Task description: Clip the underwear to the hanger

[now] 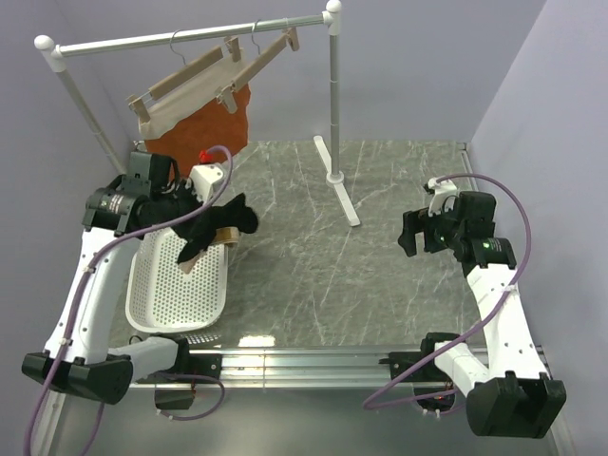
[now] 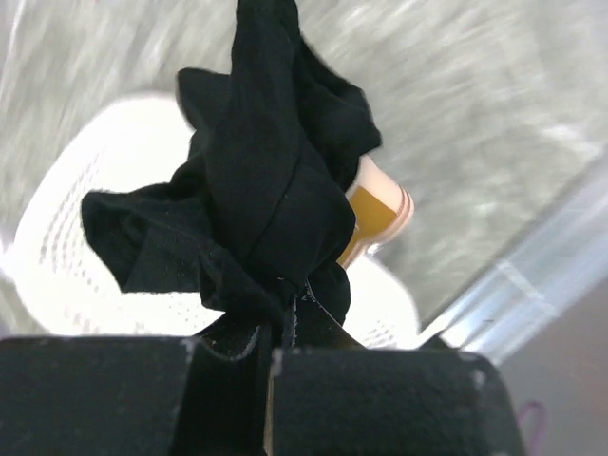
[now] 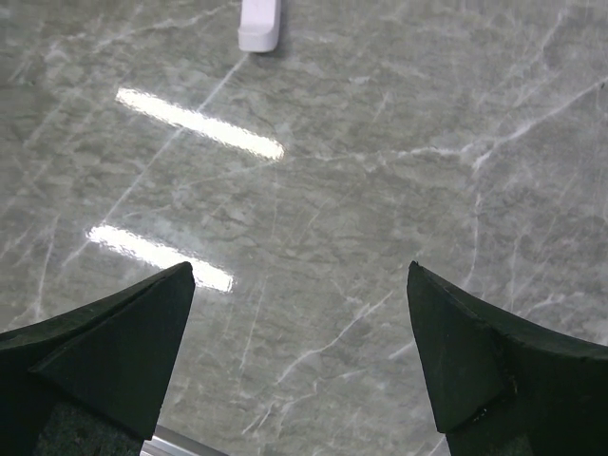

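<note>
My left gripper is shut on the black underwear, which hangs bunched in the air over a white basket. In the left wrist view the fabric is pinched between the jaws of the left gripper, and a bit of tan waistband shows behind it. The hanger, a pale wooden bar with two clips, hangs bare on the rail at the back. Far to the right, my right gripper stands open above the bare table, with nothing between its fingers.
The white perforated basket sits at the near left under the underwear. A twin hanger with a rust-orange garment hangs left of the bare one. The rack's right pole and white foot stand mid-table; the foot's end shows ahead of the right gripper.
</note>
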`<state>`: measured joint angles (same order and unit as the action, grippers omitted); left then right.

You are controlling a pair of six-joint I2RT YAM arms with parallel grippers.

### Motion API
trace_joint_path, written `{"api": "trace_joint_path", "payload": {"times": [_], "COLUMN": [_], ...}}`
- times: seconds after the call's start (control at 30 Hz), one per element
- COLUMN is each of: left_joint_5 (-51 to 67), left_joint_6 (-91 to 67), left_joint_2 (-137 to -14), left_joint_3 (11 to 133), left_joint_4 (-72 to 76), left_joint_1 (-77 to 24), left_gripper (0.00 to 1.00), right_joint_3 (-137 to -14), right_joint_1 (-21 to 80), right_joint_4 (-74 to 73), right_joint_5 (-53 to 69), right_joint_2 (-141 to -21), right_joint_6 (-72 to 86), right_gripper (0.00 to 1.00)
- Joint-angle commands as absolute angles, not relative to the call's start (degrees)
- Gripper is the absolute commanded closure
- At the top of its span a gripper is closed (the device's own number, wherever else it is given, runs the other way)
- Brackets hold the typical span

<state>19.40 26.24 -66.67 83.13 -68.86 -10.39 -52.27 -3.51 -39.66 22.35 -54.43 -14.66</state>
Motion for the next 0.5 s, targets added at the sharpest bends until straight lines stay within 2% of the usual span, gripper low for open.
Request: {"api": "trace_joint_path", "payload": {"times": [0.0,0.17,0.3,0.4,0.47], "left_joint_5": [32.15,42.07,49.89,52.90,54.13], "left_joint_6": [25.23,21.97,18.56,9.17,-3.95], "left_joint_2": [-68.20,-73.29,-78.83,-80.33,-78.14], "left_joint_3": [92.70,101.49,103.27,97.67,88.57], "left_joint_4": [-75.76,-73.83,-70.51,-62.44,-46.73], "left_joint_1": [-14.67,-22.58,-25.83,-28.91,-29.35], "left_gripper": [1.00,1.00,1.00,1.00,1.00], "right_joint_3": [-56.16,-57.39,-56.87,-56.60,-56.78], "right_joint_1": [-2.90,-2.99,-2.81,-2.81,-2.81], "right_joint_4": [-39.99,-41.04,-40.43,-41.65,-42.80], "right_joint_5": [25.31,29.08,32.16,32.87,33.14], "right_joint_2": [-54.93,-53.53,-51.51,-51.41,-51.85], "right_joint_6": [-14.06,-15.03,-15.29,-16.34,-17.66], "right_gripper": [0.00,0.01,0.01,0.01,0.03]}}
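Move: The underwear is already in the left fingers, clear of the basket. It is being taken towards the open right gripper, roughly 41 cm to the right, level ahead and some 7 cm lower. The basket's middle lies about 12 cm left, 5 cm back and 23 cm below; the orange cloth hangs some 20 cm ahead, straight in line and about 8 cm higher. From the right hand the underwear is some 37 cm left, level ahead and about 3 cm higher. Swiftly rightwards, the left hand carries the pinched underwear some 16 cm towards the right gripper, drawing slightly back and arching up about 8 cm before sinking a little. Its wrist swings clockwise, nearly 30 degrees, with its left side dipping, so the fingers turn to point right and down. The right hand, jaws still wide open, rises about 3 cm and eases left towards it. ##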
